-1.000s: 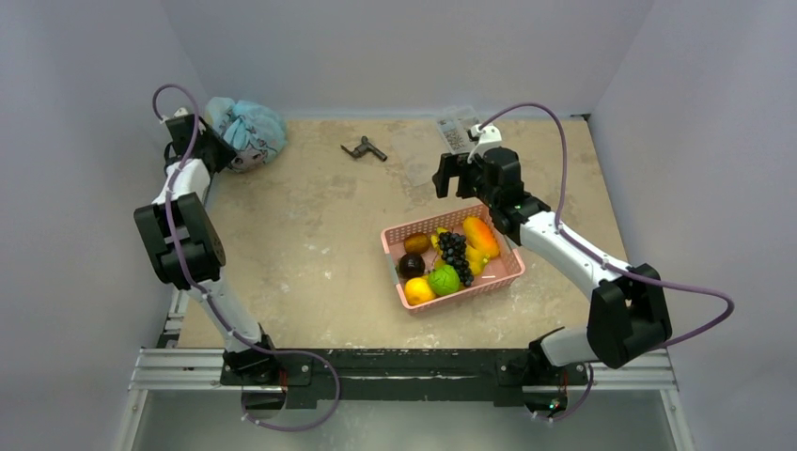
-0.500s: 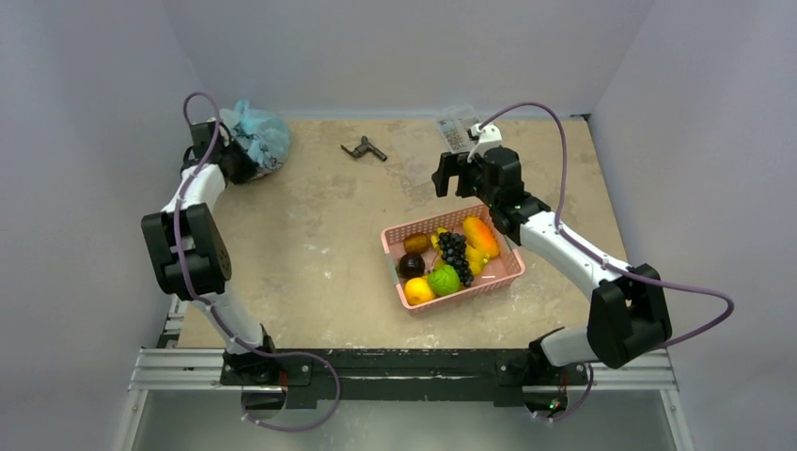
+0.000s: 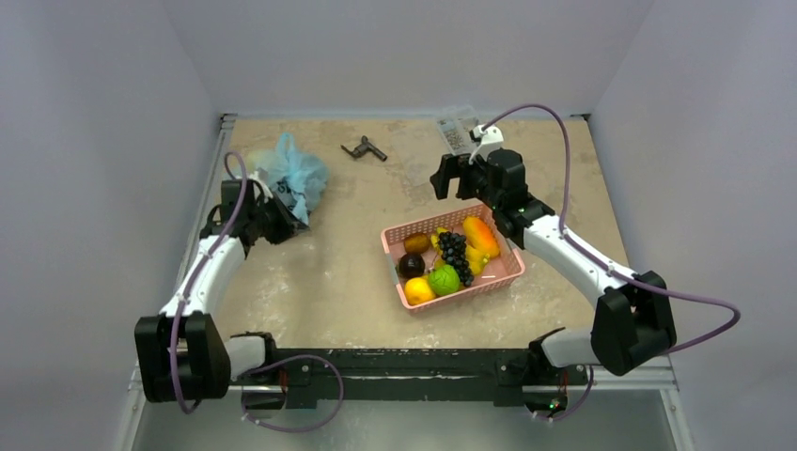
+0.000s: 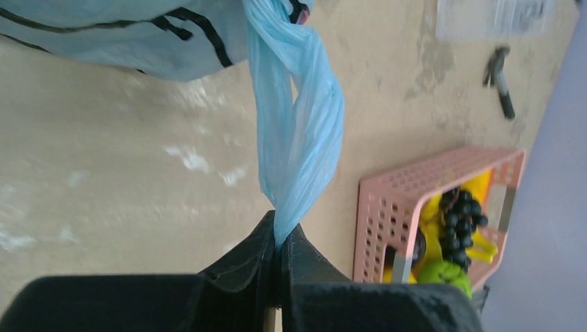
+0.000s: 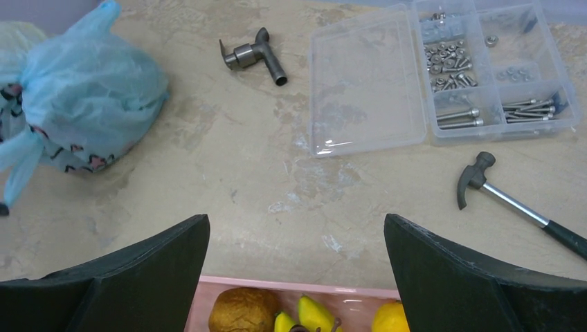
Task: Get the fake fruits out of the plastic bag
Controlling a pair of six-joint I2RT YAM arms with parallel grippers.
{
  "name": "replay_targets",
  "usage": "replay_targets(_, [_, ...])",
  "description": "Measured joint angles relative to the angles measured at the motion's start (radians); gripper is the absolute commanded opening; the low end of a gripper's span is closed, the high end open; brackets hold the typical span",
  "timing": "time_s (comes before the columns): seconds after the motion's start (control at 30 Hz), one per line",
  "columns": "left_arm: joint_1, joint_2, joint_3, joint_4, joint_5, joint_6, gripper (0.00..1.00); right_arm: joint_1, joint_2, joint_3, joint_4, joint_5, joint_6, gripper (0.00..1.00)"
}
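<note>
The pale blue plastic bag (image 3: 291, 174) lies on the table's far left part, bulging, with dark lettering and pink motifs on its side (image 5: 83, 104). My left gripper (image 3: 285, 225) is shut on the bag's twisted loop handle (image 4: 297, 138), and the thin film is pinched between the fingertips of that gripper (image 4: 280, 232). The handle is stretched taut from the bag's body (image 4: 138, 34). The fake fruits are hidden inside the bag. My right gripper (image 3: 449, 178) hangs open and empty over the far rim of the pink basket (image 5: 297, 285), and its jaws (image 5: 296, 225) stand wide apart.
The pink slatted basket (image 3: 393, 268) at centre right holds grapes, a lime-green fruit and several others. A metal pipe fitting (image 3: 364, 148), a clear box of screws (image 5: 443, 76) and a small hammer (image 5: 512, 200) lie at the back.
My left gripper closed on the bag's handle and dragged the bag out of the far left corner, rightward and nearer. The right arm stayed still.
</note>
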State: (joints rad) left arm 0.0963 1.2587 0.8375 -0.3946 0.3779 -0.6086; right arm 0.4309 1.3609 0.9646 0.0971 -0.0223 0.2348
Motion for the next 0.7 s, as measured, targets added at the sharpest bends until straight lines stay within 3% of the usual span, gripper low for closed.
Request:
replay_targets(0.1, [-0.082, -0.121, -0.095, -0.050, 0.041, -0.017, 0.00, 0.000, 0.000, 0.000, -0.008, -0.027, 0.018, 0.99])
replay_targets(0.3, [-0.255, -0.335, -0.146, -0.135, 0.084, -0.053, 0.01, 0.026, 0.000, 0.000, -0.010, -0.071, 0.060, 0.99])
replay_targets(0.53, [-0.292, -0.578, -0.184, -0.247, 0.116, -0.079, 0.54, 0.173, 0.047, 0.052, -0.051, -0.055, 0.064, 0.99])
replay_targets(0.7, [-0.294, -0.689, -0.134, -0.380, 0.112, -0.051, 0.69, 0.301, 0.116, 0.122, -0.066, -0.039, 0.084, 0.99])
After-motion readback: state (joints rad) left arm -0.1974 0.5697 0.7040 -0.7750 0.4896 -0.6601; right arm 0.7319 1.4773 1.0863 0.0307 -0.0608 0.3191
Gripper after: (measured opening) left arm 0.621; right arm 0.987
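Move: The left fingers already grip one handle of the plastic bag; the bag's body lies about 14 cm ahead and 7 cm left of them, some 8 cm lower. From the left hand, the pink basket is roughly 36 cm to the right and 5 cm back, and a grey tool 28 cm ahead and 13 cm right. From the empty right hand, the bag is about 43 cm left, 7 cm ahead and 17 cm below, with the basket 11 cm back, straight below that spot. Pulling the gripped handle back and to the right into the clear table left of the basket, the left hand turns some 20 degrees clockwise, then opens, lets go and keeps backing off while rising, about 16 cm back in all. The right hand, still open and empty, speeds up leftward towards the bag, about 13 cm, easing back and turning counter-clockwise. ##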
